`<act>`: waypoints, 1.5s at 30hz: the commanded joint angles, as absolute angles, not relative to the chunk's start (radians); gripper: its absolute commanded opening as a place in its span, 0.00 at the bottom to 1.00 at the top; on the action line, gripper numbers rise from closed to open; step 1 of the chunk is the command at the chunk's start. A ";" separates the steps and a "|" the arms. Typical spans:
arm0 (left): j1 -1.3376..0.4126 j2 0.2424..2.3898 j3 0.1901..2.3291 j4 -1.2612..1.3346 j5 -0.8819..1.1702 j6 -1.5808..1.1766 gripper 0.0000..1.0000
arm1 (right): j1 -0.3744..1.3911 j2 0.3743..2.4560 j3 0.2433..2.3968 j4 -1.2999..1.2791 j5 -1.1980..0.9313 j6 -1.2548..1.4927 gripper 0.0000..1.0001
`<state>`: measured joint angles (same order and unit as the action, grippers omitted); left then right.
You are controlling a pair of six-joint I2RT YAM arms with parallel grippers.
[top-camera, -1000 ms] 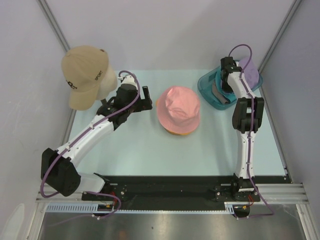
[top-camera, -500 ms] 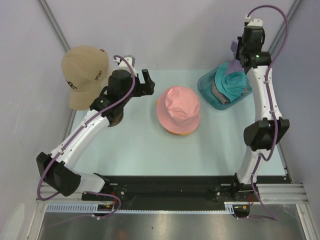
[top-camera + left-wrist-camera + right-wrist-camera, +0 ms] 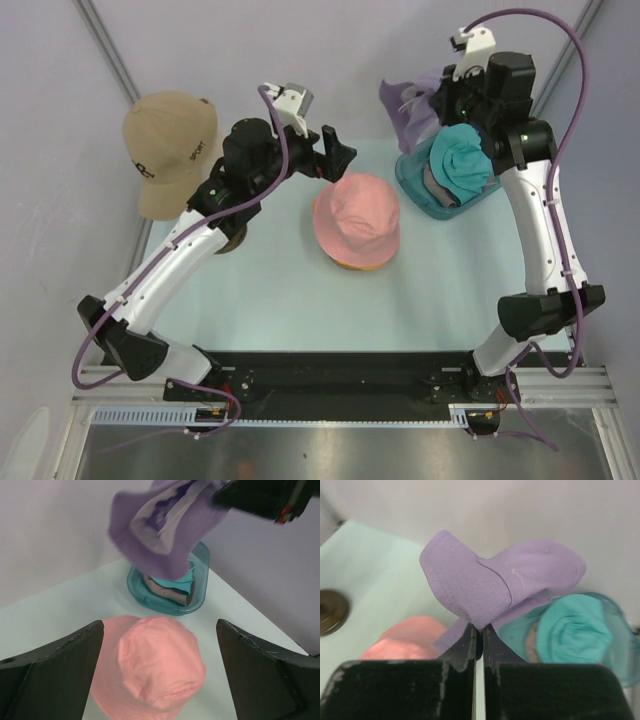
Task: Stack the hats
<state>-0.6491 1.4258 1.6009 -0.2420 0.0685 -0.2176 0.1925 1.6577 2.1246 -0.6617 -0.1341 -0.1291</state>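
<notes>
The pink hat (image 3: 357,217) lies in the middle of the table on the yellow-orange hat, whose rim (image 3: 347,265) peeks out at its near edge. The pink hat also shows in the left wrist view (image 3: 150,667) and the right wrist view (image 3: 405,637). My right gripper (image 3: 437,100) is shut on the lilac hat (image 3: 410,102) and holds it high in the air left of the tub; the lilac hat fills the middle of the right wrist view (image 3: 500,582). The teal hat (image 3: 462,162) and the grey-taupe hat (image 3: 433,182) lie in the tub. My left gripper (image 3: 335,158) is open and empty, above the pink hat's far edge.
A clear teal plastic tub (image 3: 412,172) stands at the back right. A tan cap (image 3: 170,145) sits on a mannequin head at the back left, with its round dark base (image 3: 330,611) on the table. Metal frame posts rise at both back corners.
My right gripper has lifted the lilac hat out of the tub and carried it up and to the left. My left arm has risen and swung right, towards the pink hat.
</notes>
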 commanded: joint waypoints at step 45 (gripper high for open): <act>-0.845 1.568 1.876 -0.100 0.009 0.308 0.00 | 0.298 1.433 2.151 -0.790 -0.266 -0.103 0.04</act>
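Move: The purple hat, still pinched in the right fingers, lies about 13 cm ahead of the open left hand, 17 cm to its right and slightly higher. The pink hat on its stand is 2 cm ahead of the left hand, 5 cm right and 21 cm below. From the right hand, the left gripper's open fingertips are some 22 cm left, 11 cm back and 3 cm lower, and the blue basket is 4 cm ahead, 5 cm right and far below. Right hand brings purple hat some 14 cm back and leftward; left hand, rising and moving right, pinches its edge. ##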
